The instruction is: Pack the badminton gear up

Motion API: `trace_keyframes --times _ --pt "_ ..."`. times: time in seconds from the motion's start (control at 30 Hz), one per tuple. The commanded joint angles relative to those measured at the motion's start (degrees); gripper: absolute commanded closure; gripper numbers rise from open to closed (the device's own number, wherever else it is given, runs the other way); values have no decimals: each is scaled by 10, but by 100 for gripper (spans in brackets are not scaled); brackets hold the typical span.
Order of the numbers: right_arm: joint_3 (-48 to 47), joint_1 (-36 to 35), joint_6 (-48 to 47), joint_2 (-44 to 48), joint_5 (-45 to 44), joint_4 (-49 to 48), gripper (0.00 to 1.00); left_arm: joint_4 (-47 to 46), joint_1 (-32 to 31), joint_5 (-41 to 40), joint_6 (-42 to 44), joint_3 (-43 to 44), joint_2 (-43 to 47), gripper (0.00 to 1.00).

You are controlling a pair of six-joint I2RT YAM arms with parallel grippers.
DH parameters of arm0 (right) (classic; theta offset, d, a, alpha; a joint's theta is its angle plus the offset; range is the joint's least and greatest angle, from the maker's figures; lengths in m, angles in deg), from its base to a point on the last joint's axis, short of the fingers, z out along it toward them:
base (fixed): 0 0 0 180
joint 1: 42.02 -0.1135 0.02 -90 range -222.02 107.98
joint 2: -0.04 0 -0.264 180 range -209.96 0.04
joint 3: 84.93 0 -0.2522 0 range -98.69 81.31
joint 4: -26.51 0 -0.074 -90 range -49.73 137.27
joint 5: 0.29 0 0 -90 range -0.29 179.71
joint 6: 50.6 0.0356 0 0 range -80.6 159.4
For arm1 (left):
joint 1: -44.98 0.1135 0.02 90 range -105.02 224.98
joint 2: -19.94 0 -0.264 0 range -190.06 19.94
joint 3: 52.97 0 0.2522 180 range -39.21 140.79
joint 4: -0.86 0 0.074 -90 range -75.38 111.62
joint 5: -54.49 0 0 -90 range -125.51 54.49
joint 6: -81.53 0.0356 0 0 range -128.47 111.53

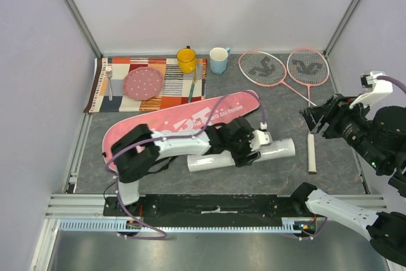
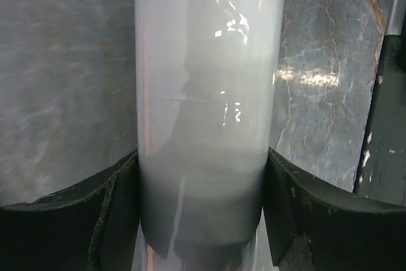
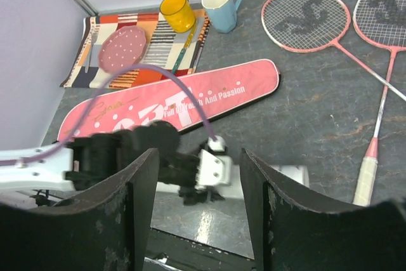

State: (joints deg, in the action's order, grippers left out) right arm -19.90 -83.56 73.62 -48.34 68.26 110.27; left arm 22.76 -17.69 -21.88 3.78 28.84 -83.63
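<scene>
A long white tube [image 1: 279, 149] is held just above the near middle of the grey table. My left gripper [image 1: 244, 149] is shut on the tube [image 2: 203, 61], with a finger pressed against each side [image 2: 200, 157]. Behind it lies the pink racket bag [image 1: 184, 122], flat and slanted. Two pink-framed rackets [image 1: 263, 68] [image 1: 309, 66] rest at the back right, one white handle [image 1: 311, 153] pointing toward me. My right gripper [image 1: 306, 118] hovers open above that handle with nothing between its fingers [image 3: 200, 157]. The right wrist view looks down on the bag [image 3: 190, 96] and the tube's end [image 3: 288, 176].
A striped placemat [image 1: 171, 90] at the back left carries a pink dotted plate [image 1: 143, 83] and a fork [image 1: 109, 80]. A yellow mug [image 1: 186, 60] and a blue mug [image 1: 219, 60] stand at its back right corner. White walls and metal posts close in the table.
</scene>
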Motion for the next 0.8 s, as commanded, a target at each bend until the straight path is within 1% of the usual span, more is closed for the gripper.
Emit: trace_keyframes --times 0.0,0.07,0.17,0.27,0.37,0.4,0.43,0.47,0.5,0.53,0.77 --pt "-33 -2 -2 20 -25 23 38 14 -43 4 -26 61 -72 59" --pt "-21 -2 2 30 -29 30 37 0 -58 7 -32 62 -84 59" --pt "2 -2 -2 36 -19 30 37 3 -79 3 -48 78 -115 58" --pt "7 -2 -9 34 -16 30 36 14 -84 0 -71 93 -131 54" --pt "15 -3 -11 36 -12 29 35 6 -84 -3 -79 82 -122 42" --pt "20 -2 -11 37 -11 29 35 7 -84 -4 -79 81 -119 35" --pt "30 -3 -9 37 -10 29 35 10 -84 -6 -79 78 -117 31" --pt "37 -2 -9 40 -7 26 35 11 -84 -10 -79 74 -110 22" --pt "44 -2 -7 43 -1 23 35 7 -84 -14 -79 64 -104 3" --pt "57 -1 -7 44 2 19 35 3 -84 -18 -84 60 -100 0" --pt "97 -2 1 57 21 -4 35 -9 -84 -43 -112 39 -50 0"
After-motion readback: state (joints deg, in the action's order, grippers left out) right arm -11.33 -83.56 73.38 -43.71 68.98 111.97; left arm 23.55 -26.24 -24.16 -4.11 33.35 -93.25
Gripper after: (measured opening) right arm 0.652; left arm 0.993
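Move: The left hand holds the tube crosswise above the table; the bare spot where it can lie is about 6 cm back, 4 cm to the right and 6 cm below. At about that same depth, the pink SPORT bag's middle is some 12 cm ahead and 24 cm left of the hand, and the nearer racket grip is about 2 cm ahead and 26 cm right. From the raised right hand, the spot is about 4 cm back, 9 cm left and 41 cm below. The left hand carries the held tube about 6 cm back and 5 cm down, also drawing it nearly 5 cm to the right, away from the bag and down to the bare table; once there, the fingers spread wide to let go of the tube's sides, and the hand eases a little back to the left along it. The empty right hand first shifts slightly right, back and up, then sinks about 5 cm in the air with its fingers still open, touching nothing. ##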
